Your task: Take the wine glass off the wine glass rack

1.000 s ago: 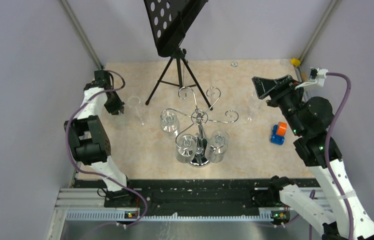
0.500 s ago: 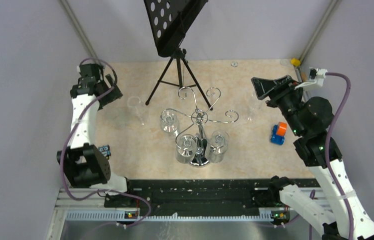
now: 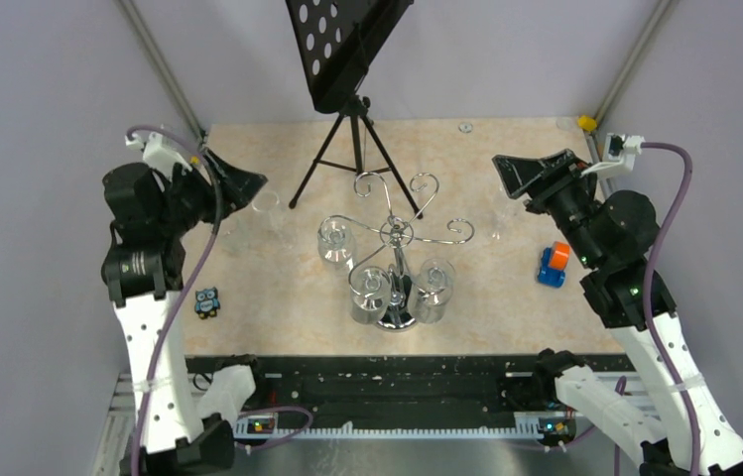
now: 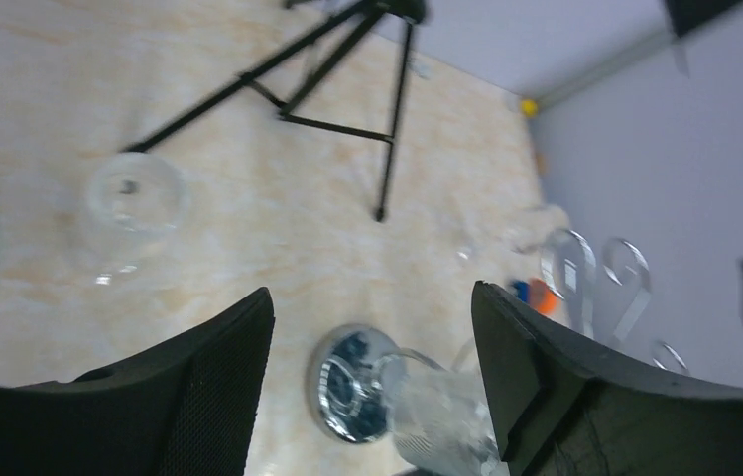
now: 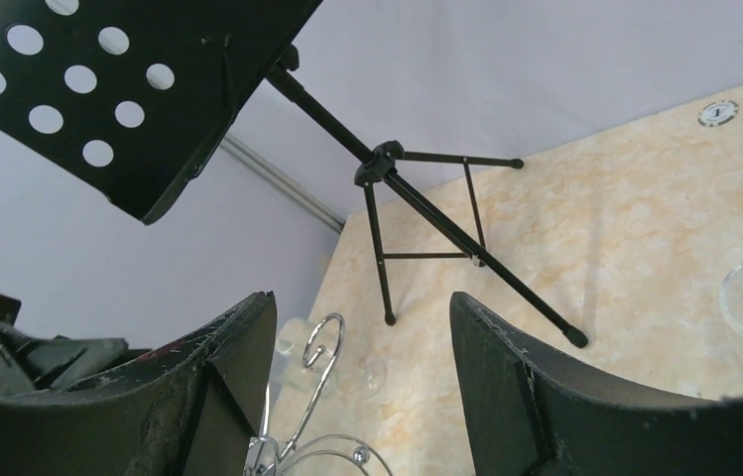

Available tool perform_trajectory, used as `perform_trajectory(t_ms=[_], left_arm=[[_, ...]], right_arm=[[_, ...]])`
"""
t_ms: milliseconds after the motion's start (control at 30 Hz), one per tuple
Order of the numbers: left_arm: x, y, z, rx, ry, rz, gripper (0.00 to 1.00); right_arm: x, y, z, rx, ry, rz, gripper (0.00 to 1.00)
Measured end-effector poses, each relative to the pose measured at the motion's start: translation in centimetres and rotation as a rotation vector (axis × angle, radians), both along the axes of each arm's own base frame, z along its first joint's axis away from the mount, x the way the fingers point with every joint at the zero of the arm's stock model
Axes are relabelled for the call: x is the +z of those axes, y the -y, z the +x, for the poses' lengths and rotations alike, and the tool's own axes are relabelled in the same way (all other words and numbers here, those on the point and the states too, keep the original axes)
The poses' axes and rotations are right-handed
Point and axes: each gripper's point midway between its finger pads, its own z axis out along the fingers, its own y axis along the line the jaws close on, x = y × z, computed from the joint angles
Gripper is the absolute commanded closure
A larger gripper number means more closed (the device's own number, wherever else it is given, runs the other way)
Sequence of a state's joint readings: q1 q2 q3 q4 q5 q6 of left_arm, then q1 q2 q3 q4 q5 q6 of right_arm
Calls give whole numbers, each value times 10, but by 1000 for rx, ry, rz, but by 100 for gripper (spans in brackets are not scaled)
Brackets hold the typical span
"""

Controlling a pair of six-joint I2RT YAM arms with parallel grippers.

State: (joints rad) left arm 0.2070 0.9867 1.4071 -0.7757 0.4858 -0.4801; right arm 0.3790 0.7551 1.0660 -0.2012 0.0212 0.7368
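Observation:
The chrome wine glass rack (image 3: 396,234) stands mid-table on its round mirrored base (image 4: 350,385). Three wine glasses hang upside down from it, at the left (image 3: 335,242), front left (image 3: 369,290) and front right (image 3: 434,289). Two wine glasses stand on the table to the left of the rack and show in the left wrist view (image 4: 135,195). Another glass (image 3: 500,212) stands to the right. My left gripper (image 3: 241,183) (image 4: 372,297) is open and empty, raised beside the left glasses. My right gripper (image 3: 520,172) (image 5: 362,297) is open and empty, above the right glass.
A black tripod music stand (image 3: 350,59) stands at the back, behind the rack. A blue and orange toy (image 3: 553,265) lies at the right, a small owl figure (image 3: 207,301) at the front left. Grey walls close in both sides.
My left gripper opened and let go of a glass standing at the left. The arm then rose, pulled back and turned toward the rack. The right arm barely moved.

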Motion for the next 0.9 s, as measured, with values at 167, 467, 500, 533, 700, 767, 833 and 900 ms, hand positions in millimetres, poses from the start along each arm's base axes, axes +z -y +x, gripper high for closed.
perform_trajectory(t_ms=[167, 467, 500, 533, 700, 767, 833, 900], left_arm=[[17, 55, -40, -260, 63, -170, 23], [-7, 110, -70, -498, -63, -252, 44], [-8, 113, -71, -510, -74, -252, 47], [-12, 118, -72, -524, -92, -251, 49], [-22, 126, -71, -542, -149, -247, 54], [-23, 127, -70, -543, -162, -244, 55], [-23, 127, -71, -544, -164, -238, 55], [-24, 127, -73, -545, -171, -232, 56]], right_arm=[[-5, -8, 4, 33, -17, 6, 35], [-8, -16, 8, 65, -34, 16, 35], [-8, -16, 8, 67, -32, 17, 36], [-8, -16, 8, 67, -31, 18, 36], [-7, -16, 8, 68, -27, 20, 36], [-7, -16, 8, 68, -27, 20, 36], [-7, -16, 8, 68, -28, 22, 36], [-6, -17, 8, 68, -29, 26, 36]])
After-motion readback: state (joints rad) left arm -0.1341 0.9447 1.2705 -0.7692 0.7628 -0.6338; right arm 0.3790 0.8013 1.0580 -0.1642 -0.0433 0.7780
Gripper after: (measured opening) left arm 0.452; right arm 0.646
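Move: To the left hand's right, about 18 cm off and roughly 6 cm nearer the base, hangs the wine glass on the rack's left hook, its middle some 8 cm lower. The rack's post stands about 32 cm right and 9 cm back, its middle some 18 cm below; another hanging glass is about 27 cm right, 17 cm back and 8 cm down. From the right hand, the left-hook glass lies roughly 39 cm left, 10 cm back and 14 cm below. Swinging right about 13 cm and back some 7 cm, the left hand closes in on the wine glass on the left hook, rising slightly at first, then sinking about 4 cm. The wrist turns clockwise some 30 degrees while its left side dips, and the fingers narrow to about half open, slowing to a stop just short of the stem without gripping. ##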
